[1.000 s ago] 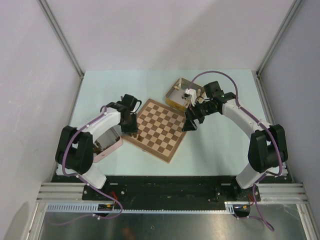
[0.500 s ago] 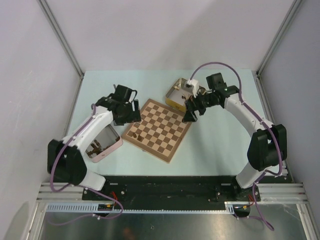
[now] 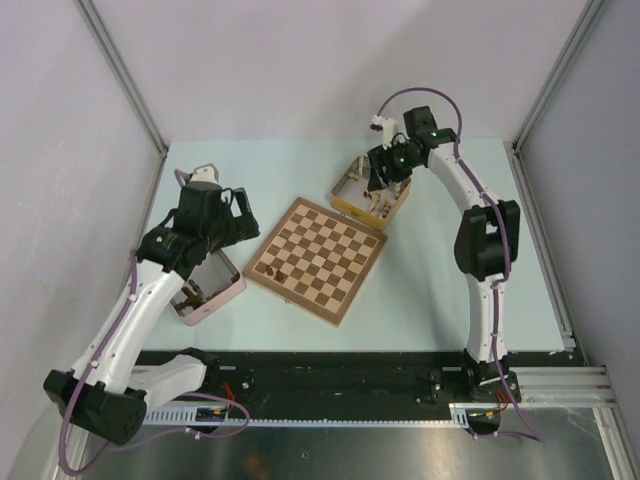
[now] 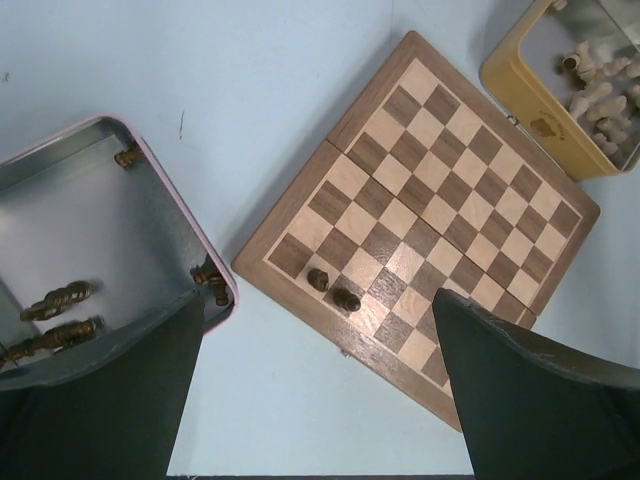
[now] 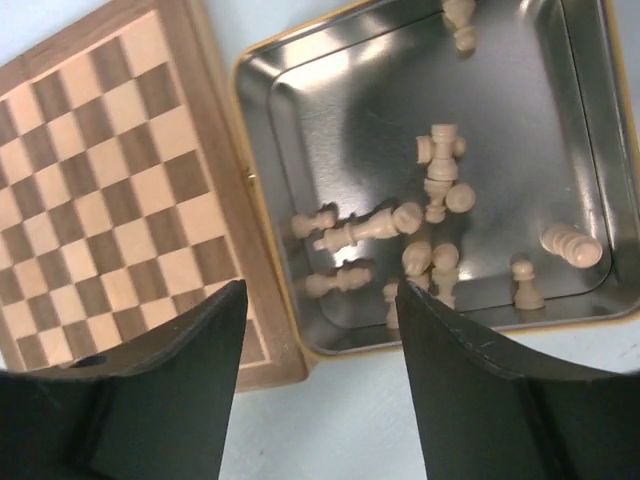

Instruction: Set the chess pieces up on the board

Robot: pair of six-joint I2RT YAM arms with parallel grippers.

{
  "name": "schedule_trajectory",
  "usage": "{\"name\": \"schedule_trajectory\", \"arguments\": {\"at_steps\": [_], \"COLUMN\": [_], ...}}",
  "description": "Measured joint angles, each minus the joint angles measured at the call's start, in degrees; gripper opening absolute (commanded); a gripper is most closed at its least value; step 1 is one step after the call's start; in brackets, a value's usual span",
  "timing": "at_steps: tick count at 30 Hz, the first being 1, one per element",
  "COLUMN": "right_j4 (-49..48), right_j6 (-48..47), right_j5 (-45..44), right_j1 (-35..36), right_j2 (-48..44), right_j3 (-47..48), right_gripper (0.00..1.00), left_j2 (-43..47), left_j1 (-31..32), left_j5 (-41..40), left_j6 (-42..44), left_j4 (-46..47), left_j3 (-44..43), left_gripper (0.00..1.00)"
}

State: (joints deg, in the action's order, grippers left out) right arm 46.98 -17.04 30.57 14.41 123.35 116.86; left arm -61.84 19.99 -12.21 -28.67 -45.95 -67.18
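The board (image 3: 318, 262) lies at an angle in mid-table. Two dark chess pieces (image 4: 319, 279) (image 4: 346, 298) stand side by side on its left corner squares. My left gripper (image 3: 226, 222) hangs open and empty, high between the pink tin (image 3: 226, 294) and the board's left corner; in its wrist view the left gripper (image 4: 315, 400) frames the two dark pieces. More dark pieces (image 4: 58, 298) lie in the pink tin (image 4: 160, 170). My right gripper (image 3: 380, 182) hovers open over the yellow tin (image 3: 348, 209). The right gripper (image 5: 320, 390) holds nothing, above several pale pieces (image 5: 362, 228) lying in that tin (image 5: 255, 190).
The board's edge (image 5: 215, 150) almost touches the yellow tin's side. Grey walls and metal posts (image 3: 128, 85) close in the table on three sides. The arm bases stand on the black rail (image 3: 330, 375) at the near edge.
My left gripper opened, left a dark piece on the board's left corner and drew back towards the pink tin. My right gripper swung from the board's right edge to over the yellow tin, jaws narrowing slightly.
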Motion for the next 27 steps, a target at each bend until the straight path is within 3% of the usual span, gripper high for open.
{"name": "schedule_trajectory", "arguments": {"at_steps": [4, 9, 27], "right_j4": [3.0, 5.4, 5.9], "right_j6": [-1.2, -3.1, -4.0], "right_j5": [-2.7, -5.0, -5.7], "right_j1": [0.0, 0.2, 0.2], "right_j2": [8.4, 12.5, 18.3], "right_j3": [9.2, 11.7, 16.1], "right_gripper": [0.53, 0.46, 0.49], "left_j2": [3.1, 4.8, 5.5], "left_j1": [-0.2, -0.4, -0.6], "left_j5": [-0.1, -0.1, 0.3], "left_j6": [-0.9, -2.2, -3.9], "left_j4": [0.7, 0.7, 1.8], "left_j3": [4.4, 7.9, 8.4], "left_gripper": [1.00, 1.00, 1.00]}}
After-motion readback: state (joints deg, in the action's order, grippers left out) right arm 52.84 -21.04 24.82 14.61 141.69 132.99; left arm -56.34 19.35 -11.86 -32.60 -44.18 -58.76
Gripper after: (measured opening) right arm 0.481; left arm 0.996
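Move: The white piece in the middle of the cluster in the yellow tray lies about 4 cm ahead of my right hand, 1 cm left and some 13 cm below. A stack of white pieces lies about 7 cm ahead and 6 cm left, the upright white piece about 10 cm ahead and 5 cm right. The chessboard's middle is 14 cm back and 20 cm left. From my left hand, the aimed-at piece is roughly 21 cm ahead and 37 cm right, far below. I sink my right hand some 9 cm into the space over the yellow tray, reaching about 4 cm forward, most of that early on. Meanwhile I narrow its fingers from nearly three-quarters open to about half, straddling the cluster from above, and tip them about 10 degrees steeper. My empty left hand eases down 3 cm and back 2, still wide open, then hovers. ##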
